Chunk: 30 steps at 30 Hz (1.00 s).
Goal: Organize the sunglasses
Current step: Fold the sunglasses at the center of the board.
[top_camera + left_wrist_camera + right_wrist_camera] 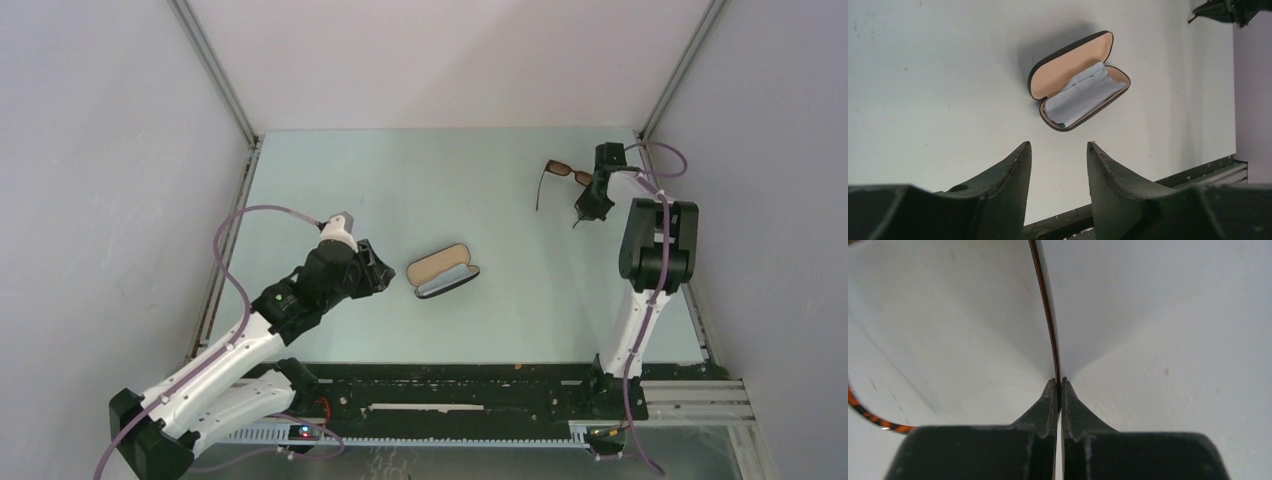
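The brown-framed sunglasses [562,173] are at the far right of the table, temple arms unfolded. My right gripper [590,205] is shut on one thin temple arm [1048,310], which runs up from between the fingertips in the right wrist view. The tip of the other temple arm [878,420] shows at the lower left of that view. The lenses are out of the right wrist view. My left gripper [380,272] is open and empty, just left of the open black case [444,272]. In the left wrist view my left gripper [1058,150] points at the case [1075,82], apart from it.
The open case has tan lining and a white cloth [1083,95] inside. Grey walls close in the table on the left, back and right. A black rail [450,400] runs along the near edge.
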Each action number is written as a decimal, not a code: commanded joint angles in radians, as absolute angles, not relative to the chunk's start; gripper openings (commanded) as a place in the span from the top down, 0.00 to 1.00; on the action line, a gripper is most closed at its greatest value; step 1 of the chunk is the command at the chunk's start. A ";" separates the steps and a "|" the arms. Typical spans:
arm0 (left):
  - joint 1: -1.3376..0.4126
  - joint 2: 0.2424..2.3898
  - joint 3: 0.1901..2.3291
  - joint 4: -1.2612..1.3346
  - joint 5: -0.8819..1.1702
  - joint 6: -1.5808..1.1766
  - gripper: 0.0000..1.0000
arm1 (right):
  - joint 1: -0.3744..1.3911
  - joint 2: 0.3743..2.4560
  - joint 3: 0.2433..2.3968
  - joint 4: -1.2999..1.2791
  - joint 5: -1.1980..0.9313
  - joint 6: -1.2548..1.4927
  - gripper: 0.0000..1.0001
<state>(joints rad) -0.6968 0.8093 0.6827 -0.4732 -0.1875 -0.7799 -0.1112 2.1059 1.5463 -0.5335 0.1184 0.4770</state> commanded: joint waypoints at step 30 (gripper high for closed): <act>-0.699 1.926 1.685 -0.402 0.188 -0.609 0.50 | 0.271 1.504 0.882 -0.494 0.216 0.404 0.61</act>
<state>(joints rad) -0.6975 1.8507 1.5635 -0.3706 0.1272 -0.5861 0.3038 1.5330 0.8886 -0.5385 0.2554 0.4023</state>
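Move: The sunglasses are open at the far right, lens frame outward; I already hold their right arm near its tip in my right hand, with the lenses some 14 cm ahead and 4 cm left. The clear spot I drag them to lies about 14 cm back and 19 cm left, and the open case roughly 16 cm back and 40 cm left. From my left hand, the sunglasses lie about 36 cm ahead, 49 cm right and 15 cm down; the case is some 12 cm ahead and 13 cm right. Keeping my right fingers shut on the sunglasses' arm, I draw it low over the board, some 18 cm back and 13 cm left towards the case, turning about 25 degrees counter-clockwise, then stop and open partway around it. Meanwhile my half-open left hand heads right and forward towards the sunglasses, first rising, then sinking back, turning some 20 degrees clockwise. ##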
